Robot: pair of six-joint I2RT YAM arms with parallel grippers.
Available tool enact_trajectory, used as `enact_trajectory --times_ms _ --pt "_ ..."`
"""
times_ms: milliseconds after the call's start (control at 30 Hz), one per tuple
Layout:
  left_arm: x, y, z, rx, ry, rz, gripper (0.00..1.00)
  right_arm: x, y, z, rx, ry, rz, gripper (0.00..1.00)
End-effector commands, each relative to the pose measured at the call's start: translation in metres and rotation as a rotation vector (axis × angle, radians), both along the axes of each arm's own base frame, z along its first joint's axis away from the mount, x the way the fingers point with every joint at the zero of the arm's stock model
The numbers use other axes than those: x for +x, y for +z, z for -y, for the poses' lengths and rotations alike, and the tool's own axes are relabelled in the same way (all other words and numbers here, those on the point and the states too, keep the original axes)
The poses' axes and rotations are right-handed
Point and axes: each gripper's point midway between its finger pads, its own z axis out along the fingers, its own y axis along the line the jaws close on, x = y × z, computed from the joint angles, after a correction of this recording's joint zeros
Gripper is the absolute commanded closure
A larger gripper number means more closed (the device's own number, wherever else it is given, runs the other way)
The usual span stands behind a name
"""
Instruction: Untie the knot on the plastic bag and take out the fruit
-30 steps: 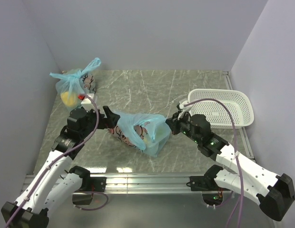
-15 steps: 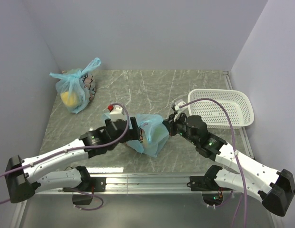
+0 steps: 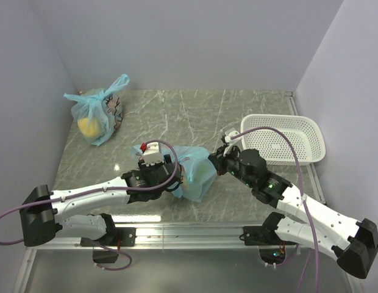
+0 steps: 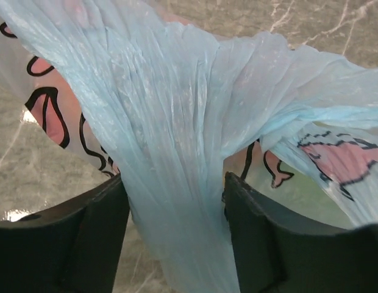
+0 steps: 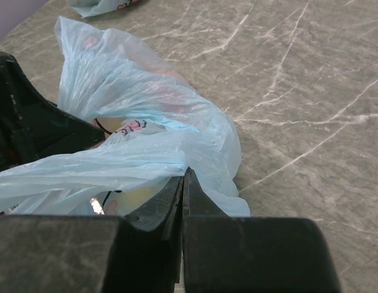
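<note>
The plastic bag (image 3: 195,174) lies on the table's middle, light blue with dark cartoon print. Fruit shows only as tints through the film, yellowish (image 5: 135,198) and red-orange (image 4: 66,110). I cannot make out the knot. My left gripper (image 3: 172,177) is at the bag's left side. In the left wrist view its jaws (image 4: 174,183) stand apart with a hanging bunch of blue film (image 4: 177,152) filling the gap. My right gripper (image 3: 215,163) is at the bag's right end, its jaws (image 5: 184,172) pressed together with a stretched band of film (image 5: 116,165) at the tips.
A second knotted blue bag (image 3: 96,116) with a yellow lump stands at the back left corner. A white perforated basket (image 3: 277,117) sits at the right by the wall. Grey walls close in the back and both sides.
My left arm has dropped low and reached right, from the bag's left end to its middle. The bag has bunched up but stayed in about the same place. My right gripper has held its place.
</note>
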Motion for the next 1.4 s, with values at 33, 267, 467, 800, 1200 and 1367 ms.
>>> enact_trajectory --times_ms 33,267,467,800,1200,1367 --pt "0.016 0.007 0.003 -0.018 0.059 0.079 0.53 0.001 0.018 0.002 0.048 -0.023 0.037 1.0" --pt "0.056 0.067 -0.063 0.167 0.098 0.14 0.99 0.02 0.008 0.052 0.042 -0.314 0.015 1.0" --pt "0.076 0.164 -0.13 0.151 0.088 0.327 1.0 0.028 0.014 0.086 0.107 -0.446 0.017 1.0" --pt "0.076 0.127 -0.073 0.103 -0.274 0.237 0.99 0.003 0.063 0.028 0.021 -0.074 0.049 0.55" --pt "0.07 0.131 -0.084 0.068 -0.277 0.288 0.99 0.025 0.075 -0.104 -0.007 0.158 0.001 0.2" --pt "0.071 0.142 -0.091 0.01 -0.276 0.334 1.0 0.049 0.083 -0.145 0.089 0.145 -0.053 0.19"
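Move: Between the open left fingers lies the bag's gathered plastic, about 1 cm ahead and 1 cm below the hand point. The fruit bulge is roughly 9 cm to the left hand's right, 2 cm back and 7 cm below; the still-tied bag stands some 24 cm left, 17 cm farther out and 8 cm below. From the right hand, already pinching the bag's other side, that gathered plastic lies about 15 cm left, 1 cm back and 7 cm lower. Closing fully on the gathered plastic, the left fingers carry it up about 17 cm, left and somewhat forward, then ease part-way down and back right. The right hand keeps its pinch while drawing some 7 cm right, opens to let go, then swings about 20 cm left, first rising and then sinking, ending open beside the bag. ##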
